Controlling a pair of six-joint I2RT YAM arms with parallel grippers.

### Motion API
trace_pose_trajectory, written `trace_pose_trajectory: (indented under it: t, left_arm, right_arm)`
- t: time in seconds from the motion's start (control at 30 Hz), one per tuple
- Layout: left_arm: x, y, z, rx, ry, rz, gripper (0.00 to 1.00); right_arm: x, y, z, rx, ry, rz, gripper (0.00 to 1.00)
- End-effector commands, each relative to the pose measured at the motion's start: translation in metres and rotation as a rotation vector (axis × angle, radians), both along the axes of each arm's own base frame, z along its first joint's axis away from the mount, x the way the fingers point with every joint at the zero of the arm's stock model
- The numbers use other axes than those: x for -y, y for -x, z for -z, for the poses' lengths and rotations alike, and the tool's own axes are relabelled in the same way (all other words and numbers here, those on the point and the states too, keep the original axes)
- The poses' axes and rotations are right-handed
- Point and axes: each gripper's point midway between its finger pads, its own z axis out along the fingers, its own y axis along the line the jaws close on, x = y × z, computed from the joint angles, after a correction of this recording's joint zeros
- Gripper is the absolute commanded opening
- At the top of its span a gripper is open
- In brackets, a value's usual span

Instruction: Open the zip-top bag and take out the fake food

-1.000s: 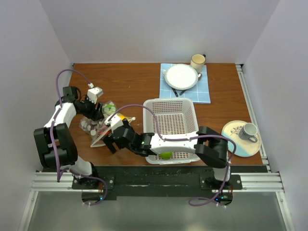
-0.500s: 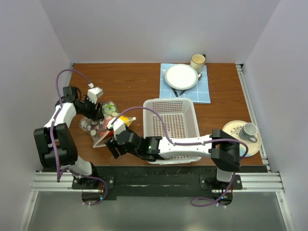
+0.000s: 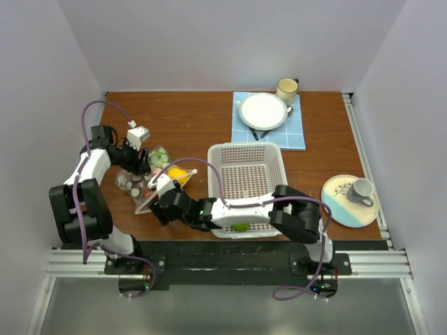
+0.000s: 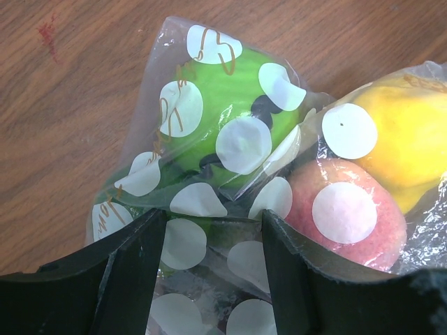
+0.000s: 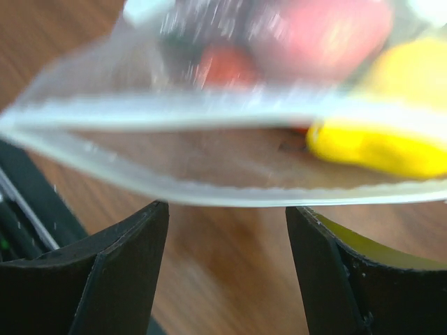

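Observation:
The zip-top bag (image 3: 142, 190), clear with white dots, lies at the table's left with its mouth gaping toward the front. My left gripper (image 3: 142, 167) is part open around the bag's far end, and dotted plastic fills the space between its fingers (image 4: 133, 265). Through the bag (image 4: 244, 143) I see fake food: a green apple (image 4: 223, 91), a pink peach (image 4: 349, 209) and a yellow pear (image 4: 405, 132). My right gripper (image 3: 159, 201) is open just below the bag's zip rim (image 5: 209, 195), with only table between its fingers. A yellow piece (image 5: 377, 150) lies inside the mouth.
A white perforated basket (image 3: 248, 148) stands right of the bag, with a small green piece (image 3: 241, 225) at its near end. Behind it is a white plate (image 3: 263, 110) on a blue cloth, with a mug (image 3: 287, 88). A saucer with a cup (image 3: 349, 199) sits at the right edge.
My right gripper has narrowed its jaws and shifted slightly along the bag's mouth. The yellow pear shows more plainly from above. The left arm has stayed put.

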Motion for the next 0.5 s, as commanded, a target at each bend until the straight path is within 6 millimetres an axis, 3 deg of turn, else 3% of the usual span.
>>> trace_pose_trajectory:
  t: [0.0, 0.1, 0.23, 0.47]
  left_arm:
    - [-0.006, 0.013, 0.016, -0.052, -0.041, 0.0, 0.62]
    - [-0.007, 0.013, 0.02, -0.056, -0.048, 0.001, 0.62]
    - [-0.007, 0.014, 0.024, -0.063, -0.047, 0.003, 0.62]
    - [-0.008, 0.014, 0.022, -0.057, -0.054, 0.003, 0.62]
  right_arm:
    - [-0.022, -0.014, -0.074, 0.059, -0.161, -0.028, 0.72]
    - [-0.018, -0.005, -0.081, 0.03, -0.154, -0.06, 0.72]
    - [-0.007, 0.005, -0.073, -0.021, -0.116, -0.072, 0.73]
    - [0.004, 0.007, -0.08, -0.024, -0.103, -0.069, 0.73]
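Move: The bag's open mouth is almost at the right fingertips, its middle about 1 cm ahead, 1 cm left and 3 cm below. Inside the bag, the red food is some 3 cm ahead and 5 cm left, the pink food about 7 cm ahead and 2 cm left, and the yellow food about 8 cm ahead and 4 cm right, all some 4 cm below. From the left gripper, the mouth's middle lies roughly 7 cm back, 8 cm right and 2 cm lower. Raise the empty right gripper about 5 cm, up and away from the bag's mouth. Let it carry on forward a centimetre or so as it starts to rise, then ease it back by as much, fingers kept well open and still aimed forward-left and down at the mouth. Keep the left gripper where it is, its parted fingertips resting on the bag's closed part. ##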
